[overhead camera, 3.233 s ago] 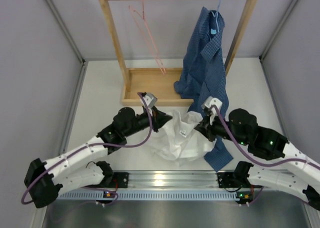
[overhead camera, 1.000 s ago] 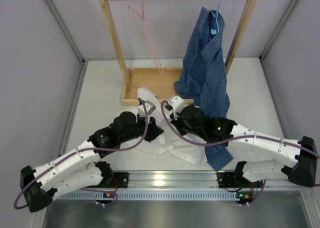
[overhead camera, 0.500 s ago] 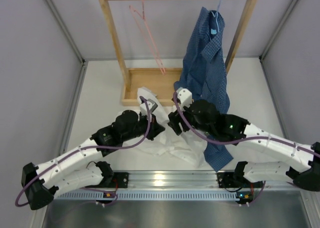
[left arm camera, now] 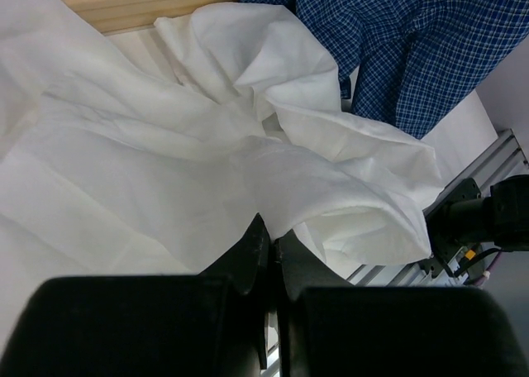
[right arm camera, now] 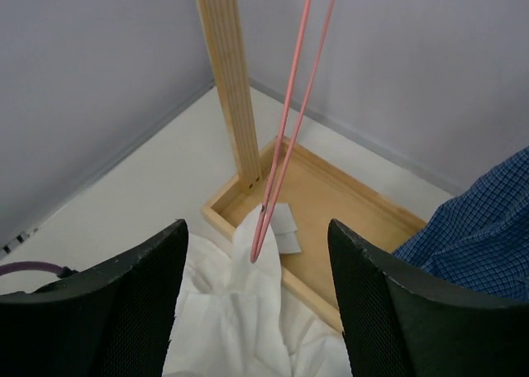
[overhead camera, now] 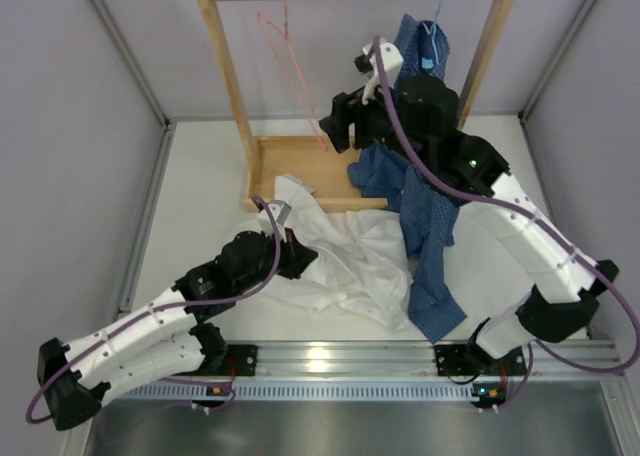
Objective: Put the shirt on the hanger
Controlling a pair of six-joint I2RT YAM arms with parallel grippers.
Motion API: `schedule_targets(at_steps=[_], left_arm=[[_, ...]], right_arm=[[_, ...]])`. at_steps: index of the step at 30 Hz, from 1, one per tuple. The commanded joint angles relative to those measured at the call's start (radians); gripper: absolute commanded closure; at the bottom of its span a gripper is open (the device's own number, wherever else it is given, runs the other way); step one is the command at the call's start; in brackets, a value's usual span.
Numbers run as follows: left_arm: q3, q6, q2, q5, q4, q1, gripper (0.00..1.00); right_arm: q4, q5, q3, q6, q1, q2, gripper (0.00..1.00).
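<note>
The white shirt (overhead camera: 350, 261) lies crumpled on the table in front of the wooden rack, one corner reaching over the rack's base. My left gripper (overhead camera: 297, 259) rests low at its left side, shut on a fold of the white cloth (left arm camera: 271, 236). The pink wire hanger (overhead camera: 300, 76) hangs from the rack's top bar. My right gripper (overhead camera: 335, 131) is raised beside the hanger's lower end. In the right wrist view its jaws (right arm camera: 256, 228) stand open and empty, with the hanger (right arm camera: 285, 145) hanging between and beyond them above the shirt (right arm camera: 240, 311).
A dark blue checked shirt (overhead camera: 420, 166) hangs on a light blue hanger (overhead camera: 437, 16) at the rack's right, its tail draped over the table. The wooden rack (overhead camera: 225, 66) has a tray base (overhead camera: 290, 166). Grey walls close in both sides.
The right gripper has let go of the white shirt, opened, and swung up and back to the pink hanger. The left gripper has stayed shut on the shirt and drawn back slightly.
</note>
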Motion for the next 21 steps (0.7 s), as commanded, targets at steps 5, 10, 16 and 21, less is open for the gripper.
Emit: schedule_targets(at_steps=[5, 10, 16, 21], left_arm=[[-0.018, -0.01, 0.039, 0.003, 0.068, -0.002, 1.0], [-0.047, -0.017, 0.047, 0.05, 0.076, -0.003, 1.0], [-0.071, -0.003, 0.001, 0.064, 0.076, -0.003, 1.0], [-0.077, 0.006, -0.01, 0.073, 0.074, -0.003, 1.0]], right_arm=[[-0.138, -0.08, 0.295, -0.058, -0.046, 0.277, 0.39], [-0.135, -0.018, 0.41, -0.06, -0.073, 0.414, 0.5], [-0.135, -0.008, 0.449, -0.058, -0.084, 0.449, 0.63], [-0.129, -0.002, 0.449, -0.05, -0.087, 0.486, 0.69]])
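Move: The pink hanger's near end hangs about 9 cm ahead of the right gripper, 6 cm to its left and 7 cm lower. The hanging blue shirt is around 10 cm ahead of that gripper and 13 cm to its right, lower down; the rack's wooden tray lies roughly 17 cm ahead, 4 cm left and far below. From the left gripper, the same hanger end is some 20 cm straight ahead and 18 cm up. Reach the open right gripper forward about 10 cm, down 8 and left 6 to the hanger's near end, rolling its left side down and tipping slightly, some 10 degrees in all. Bring the fingers around the pink bar and narrow them to about half their gap, not shut. Keep the left gripper closed on the white shirt while lowering it some 3 cm. ##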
